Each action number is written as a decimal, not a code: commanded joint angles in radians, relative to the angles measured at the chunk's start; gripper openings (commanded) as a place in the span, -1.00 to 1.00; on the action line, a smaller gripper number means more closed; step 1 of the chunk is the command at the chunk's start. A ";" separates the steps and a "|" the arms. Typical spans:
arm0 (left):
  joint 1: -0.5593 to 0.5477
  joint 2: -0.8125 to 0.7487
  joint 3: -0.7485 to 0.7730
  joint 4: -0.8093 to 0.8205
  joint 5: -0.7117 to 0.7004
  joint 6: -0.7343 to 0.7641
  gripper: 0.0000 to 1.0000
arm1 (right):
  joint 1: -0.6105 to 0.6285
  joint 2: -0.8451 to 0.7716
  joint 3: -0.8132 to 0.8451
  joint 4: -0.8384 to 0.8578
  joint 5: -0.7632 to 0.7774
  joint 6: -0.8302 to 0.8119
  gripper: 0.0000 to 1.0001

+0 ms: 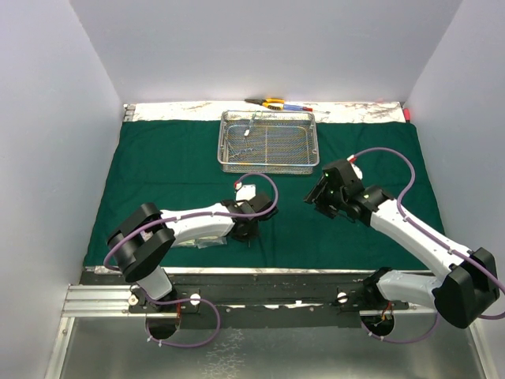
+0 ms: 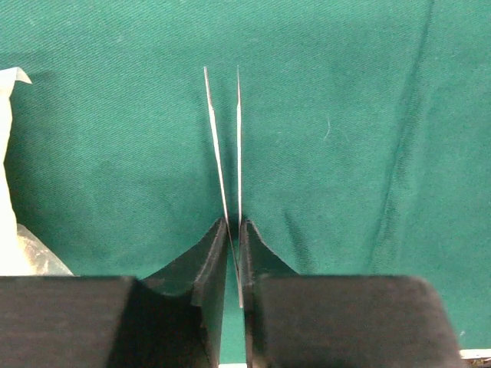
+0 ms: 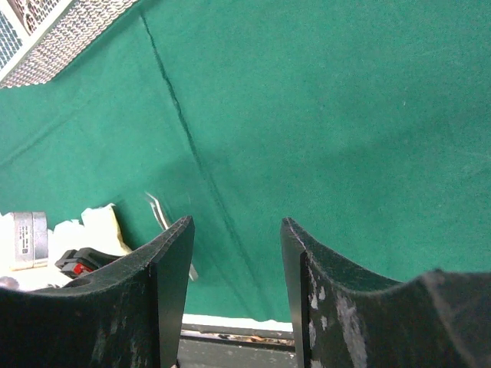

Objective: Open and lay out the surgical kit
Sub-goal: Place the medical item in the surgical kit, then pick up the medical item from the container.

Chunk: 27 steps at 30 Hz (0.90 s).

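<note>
The dark green cloth wrap [image 1: 158,170] lies spread flat over the table. On its far side stands the steel wire-mesh tray [image 1: 268,168], with a few small items inside. My left gripper [image 1: 246,231] is low over the cloth's near middle. It is shut on the slim steel forceps [image 2: 222,153], whose joined end sits between the jaws [image 2: 234,222] while the two tips point away, slightly apart. A clear packet [image 2: 15,230] lies just to their left. My right gripper [image 1: 316,197] hovers over the cloth's right half, open [image 3: 236,222], nothing between its fingers.
A yellow-handled tool [image 1: 270,102] and red and blue pens [image 1: 297,106] lie behind the tray on the white strip. More clear packets [image 1: 199,242] sit under the left arm. The tray corner [image 3: 46,31] shows at top left of the right wrist view.
</note>
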 commanded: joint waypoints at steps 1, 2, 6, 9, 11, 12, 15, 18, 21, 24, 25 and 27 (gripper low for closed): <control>-0.011 0.016 -0.034 -0.014 -0.028 0.004 -0.63 | 0.002 -0.020 -0.022 -0.016 0.019 0.020 0.06; -0.011 0.016 -0.036 -0.015 -0.030 0.005 -0.59 | 0.003 -0.019 -0.025 -0.014 0.017 0.022 0.06; -0.013 0.005 -0.034 -0.024 -0.034 0.007 -0.51 | 0.002 -0.020 -0.031 -0.008 0.009 0.024 0.06; -0.013 -0.009 -0.019 -0.038 -0.043 0.006 -0.42 | 0.002 -0.019 -0.026 -0.007 0.007 0.026 0.06; -0.013 -0.021 0.003 -0.055 -0.050 0.007 -0.30 | 0.003 -0.020 -0.018 -0.004 0.007 0.022 0.06; -0.013 -0.028 0.018 -0.068 -0.056 0.008 -0.23 | 0.003 -0.017 -0.011 -0.003 0.008 0.017 0.06; -0.014 -0.054 0.079 -0.119 -0.099 0.016 0.07 | 0.003 -0.007 0.018 0.005 0.011 -0.008 0.06; -0.011 -0.082 0.160 -0.179 -0.188 0.027 0.33 | 0.002 0.008 0.049 0.022 0.013 -0.036 0.06; -0.006 -0.095 0.252 -0.201 -0.262 0.065 0.46 | 0.002 0.032 0.083 0.043 0.019 -0.066 0.06; 0.011 -0.092 0.339 -0.203 -0.321 0.122 0.48 | 0.003 0.074 0.127 0.048 0.027 -0.088 0.06; 0.026 -0.086 0.368 -0.203 -0.332 0.145 0.48 | 0.002 0.088 0.145 0.049 0.030 -0.096 0.06; 0.077 -0.062 0.431 -0.200 -0.335 0.195 0.48 | 0.002 0.112 0.172 0.051 0.038 -0.112 0.06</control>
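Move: Between the left hand's barely parted fingers are the tweezers, already down at the green cloth and pointing forward, their middle about 1 cm ahead and 1 cm below. The near gauze packet lies some 11 cm to the left and about 1 cm ahead; the wire basket is centred roughly 28 cm ahead and 5 cm to the right. From the right hand, the tweezers lie about 19 cm left, 4 cm back and 12 cm below. Spreading its fingers wide while staying in place, the left hand lets go of the tweezers on the cloth, then rises about 12 cm and goes some 7 cm forward towards the basket, its fingertips tilting forward by nearly 20 degrees. Late on, the empty right hand lifts and moves forward about 3 cm each, fingers still half open. ##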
